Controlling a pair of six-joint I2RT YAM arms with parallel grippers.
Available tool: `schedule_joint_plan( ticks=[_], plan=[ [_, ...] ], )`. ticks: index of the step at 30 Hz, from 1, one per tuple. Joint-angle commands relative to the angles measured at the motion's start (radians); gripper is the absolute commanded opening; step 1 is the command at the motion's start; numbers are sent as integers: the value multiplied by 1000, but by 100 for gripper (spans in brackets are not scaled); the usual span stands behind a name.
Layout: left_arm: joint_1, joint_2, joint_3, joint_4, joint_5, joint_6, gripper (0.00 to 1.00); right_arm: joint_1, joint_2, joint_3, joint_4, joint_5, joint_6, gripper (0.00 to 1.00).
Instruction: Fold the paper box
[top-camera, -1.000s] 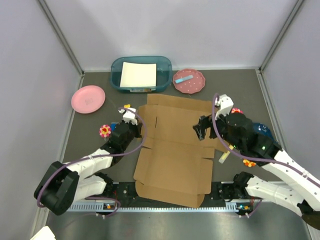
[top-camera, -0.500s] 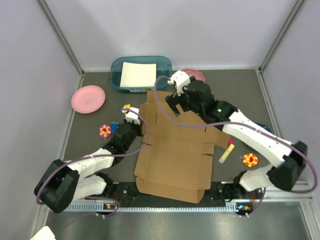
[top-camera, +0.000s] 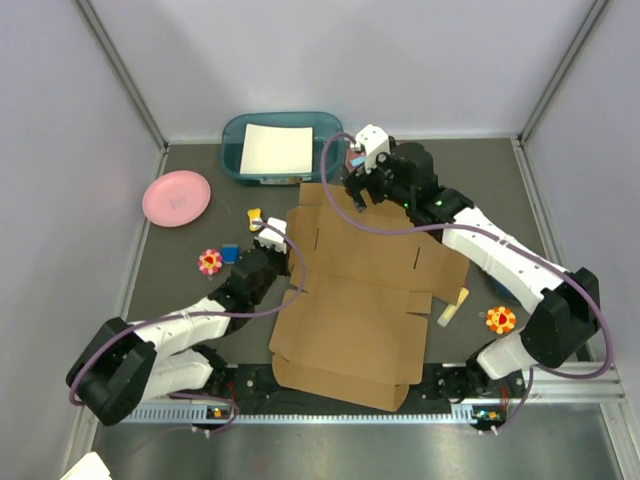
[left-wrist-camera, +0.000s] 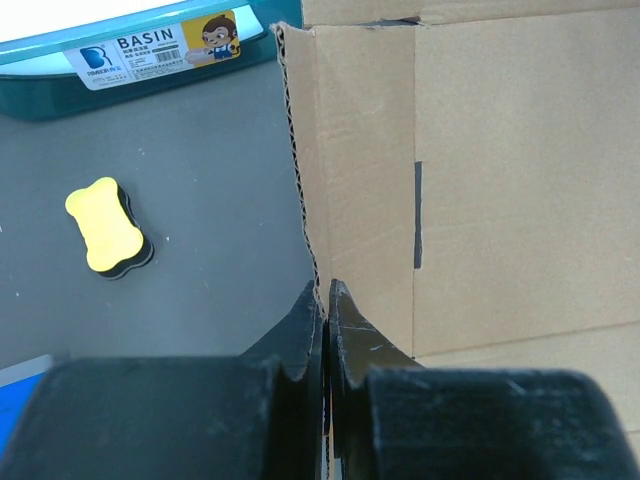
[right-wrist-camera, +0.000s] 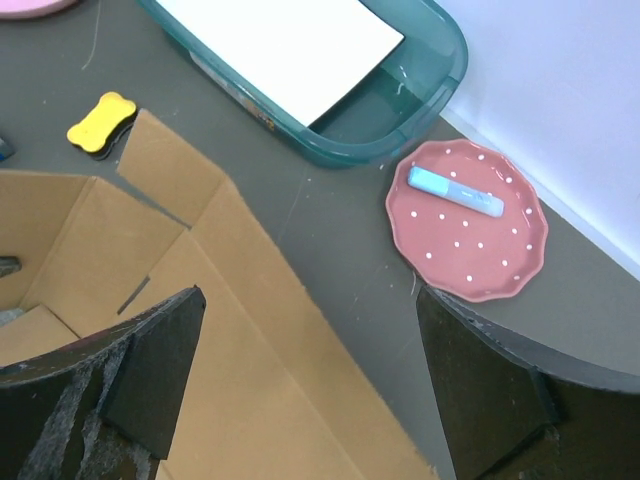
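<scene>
The paper box (top-camera: 360, 290) is a large brown cardboard blank lying mostly flat in the middle of the table. My left gripper (top-camera: 276, 243) is shut on its left side flap. In the left wrist view the jaws (left-wrist-camera: 325, 300) pinch the flap's corrugated edge, and the flap (left-wrist-camera: 360, 170) stands lifted beside the panel. My right gripper (top-camera: 356, 190) hangs open above the box's far edge. Seen from the right wrist, its fingers (right-wrist-camera: 150, 350) stand wide apart over the far flap (right-wrist-camera: 230, 330), holding nothing.
A teal bin (top-camera: 232, 150) with a white sheet (top-camera: 276, 148) stands at the back. A dotted red plate (right-wrist-camera: 470, 250) holds a blue piece (right-wrist-camera: 455, 192). A pink plate (top-camera: 176, 197), yellow eraser (top-camera: 254, 213), flower toys (top-camera: 209, 262) (top-camera: 499, 320) and yellow marker (top-camera: 452, 307) ring the box.
My right arm has swung from the box's right side up to its far edge, open throughout. The left gripper has kept its grip on the side flap and shifted slightly right.
</scene>
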Motion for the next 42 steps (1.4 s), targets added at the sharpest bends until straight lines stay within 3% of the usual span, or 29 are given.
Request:
schedule_joint_plan(
  ticks=[1, 8, 16, 28, 36, 37, 38, 40, 41, 42],
  plan=[
    [-14, -23, 0, 41, -16, 19, 0, -60, 40, 16, 69, -183, 33, 88],
    [-21, -22, -4, 50, -24, 17, 0, -69, 144, 63, 37, -287, 41, 86],
    [-24, -33, -14, 58, -30, 11, 0, -69, 207, 83, 18, -272, 24, 79],
    [-27, -22, -11, 58, -35, 2, 0, -67, 228, 83, 35, -298, 44, 35],
    [-27, -26, 66, -49, -48, -36, 0, -20, 190, 17, 50, -174, 16, 11],
    [-27, -28, 81, -84, -56, -44, 2, -21, 182, 8, 56, -162, 27, 6],
    [-27, -28, 94, -136, -59, -48, 12, -21, 173, -1, 72, -128, 36, 4],
    [-27, -33, 129, -195, -58, -61, 23, -21, 144, -32, 84, -116, 52, 0],
    [-26, -34, 137, -244, -61, -61, 30, -20, 136, -46, 84, -113, 52, 0],
    [-27, -40, 155, -274, -70, -82, 44, -20, 121, -50, 76, -107, 55, 0]
  ],
)
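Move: The right hand, open, hangs over the far side of the cardboard box; the stretch of far rim it goes for is roughly 11 cm below, 2 cm ahead and 3 cm to its left. From the same hand the pink dotted plate lies some 19 cm ahead and 6 cm right, the basin about 20 cm ahead and 16 cm left, both near table level. From the left hand, that rim is about 11 cm ahead, 12 cm right and 3 cm higher. The right fingers close from wide open to shut and pinch the box's far rim between their tips, after the hand has sunk about 9 cm and drifted some 3 cm left, tipping further down by about 13 degrees. The left hand stays put, its shut fingers still on the box's left flap, and only at the end loosens them part way and starts to rise about 1 cm. ##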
